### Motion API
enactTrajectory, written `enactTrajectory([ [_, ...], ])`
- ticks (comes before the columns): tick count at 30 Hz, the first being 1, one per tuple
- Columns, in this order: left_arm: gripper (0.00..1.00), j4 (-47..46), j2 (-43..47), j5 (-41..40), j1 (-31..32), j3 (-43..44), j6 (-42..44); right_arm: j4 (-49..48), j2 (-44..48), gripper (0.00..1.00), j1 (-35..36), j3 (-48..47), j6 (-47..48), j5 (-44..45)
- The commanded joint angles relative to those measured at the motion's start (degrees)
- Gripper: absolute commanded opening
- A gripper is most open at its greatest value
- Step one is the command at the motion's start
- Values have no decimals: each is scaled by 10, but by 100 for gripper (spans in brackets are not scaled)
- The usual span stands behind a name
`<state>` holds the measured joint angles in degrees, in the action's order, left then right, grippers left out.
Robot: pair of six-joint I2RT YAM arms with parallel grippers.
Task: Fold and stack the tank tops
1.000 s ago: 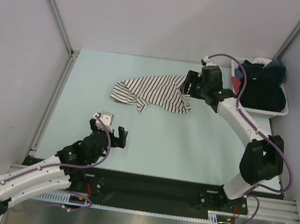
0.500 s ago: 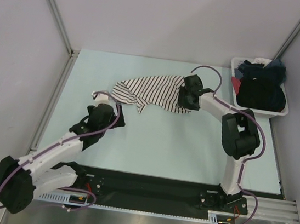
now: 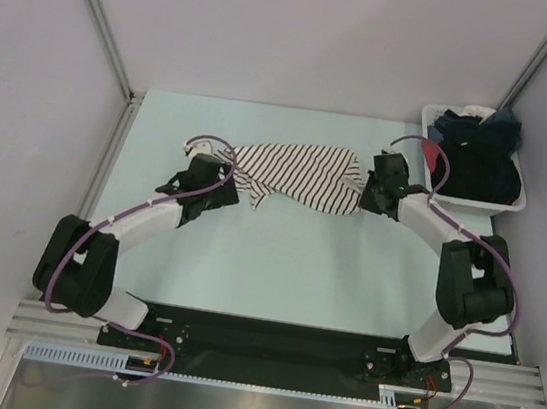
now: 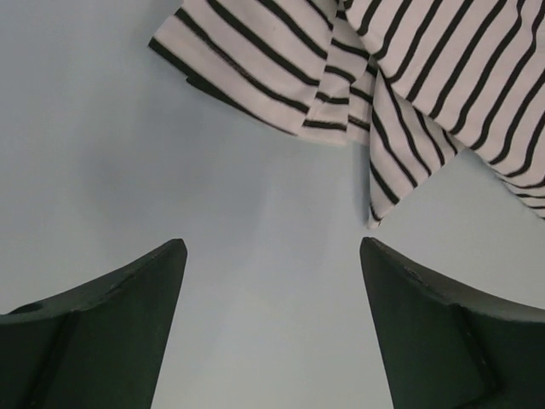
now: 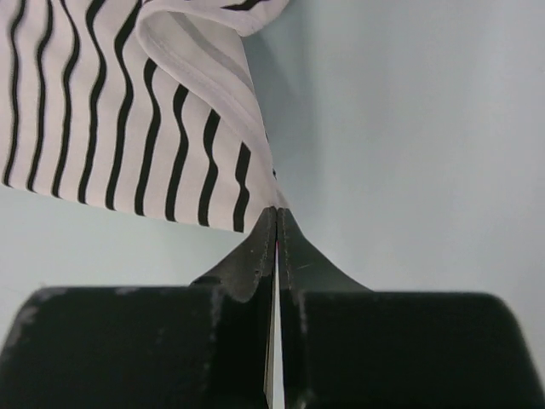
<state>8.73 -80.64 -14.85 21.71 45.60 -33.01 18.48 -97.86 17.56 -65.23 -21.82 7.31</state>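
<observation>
The white tank top with thin black stripes (image 3: 298, 172) lies spread across the back of the pale table. My right gripper (image 3: 367, 193) is at its right end. In the right wrist view the right gripper (image 5: 277, 213) is shut, with the hem corner of the striped top (image 5: 128, 128) pinched at the fingertips. My left gripper (image 3: 221, 190) hovers at the top's left end. In the left wrist view the left gripper (image 4: 271, 247) is open over bare table, with the striped top (image 4: 272, 68) just ahead of it and nothing between the fingers.
A white bin (image 3: 470, 202) at the back right holds a heap of dark clothes (image 3: 476, 161); I cannot tell a black tank top apart in it. Metal posts and grey walls close in the table on both sides.
My right gripper shut on the striped top's right corner and drew it rightward, stretching the cloth. My left arm reached forward from the near table to the top's left end.
</observation>
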Motion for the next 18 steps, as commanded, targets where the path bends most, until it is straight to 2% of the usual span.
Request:
enactTrajectory([
  [1,88,-18,-50,27,-2,69,1,-63,74,0,-30,41,-28,6],
  [5,84,-12,-110,43,-2,115,6,-101,116,0,-59,85,-44,-19],
  [9,81,-5,-149,47,-2,148,4,-104,108,0,-62,83,-47,-55],
  [13,70,1,-201,55,-2,184,-5,-113,106,0,-62,85,-52,-68],
  [18,65,21,-246,41,-3,224,-10,-114,99,0,-62,83,-49,-96],
])
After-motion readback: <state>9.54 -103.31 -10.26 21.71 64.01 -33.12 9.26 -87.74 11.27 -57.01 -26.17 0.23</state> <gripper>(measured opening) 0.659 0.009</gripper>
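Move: The tank top's near left edge, which my left hand is after, lies about 8 cm ahead of it, 4 cm to its right and 4 cm below; the loose flap tip sits 3 cm ahead and 6 cm to the right, down on the table. My right hand already has the near right corner between its fingers, with that left edge some 24 cm to its left and 4 cm farther out. The laundry basket is around 16 cm ahead of the right hand and 23 cm to its right. I reach my left hand forward and to the right, about 8 cm in all, sinking towards the tank top's near left edge ever more as I go and partly closing my fingers around empty space. My right hand keeps its pinch on the near right corner and lifts it some 4 cm, swinging right about 4 cm and then easing halfway back, rolling its left side up and tipping the fingers up about 10 degrees. ##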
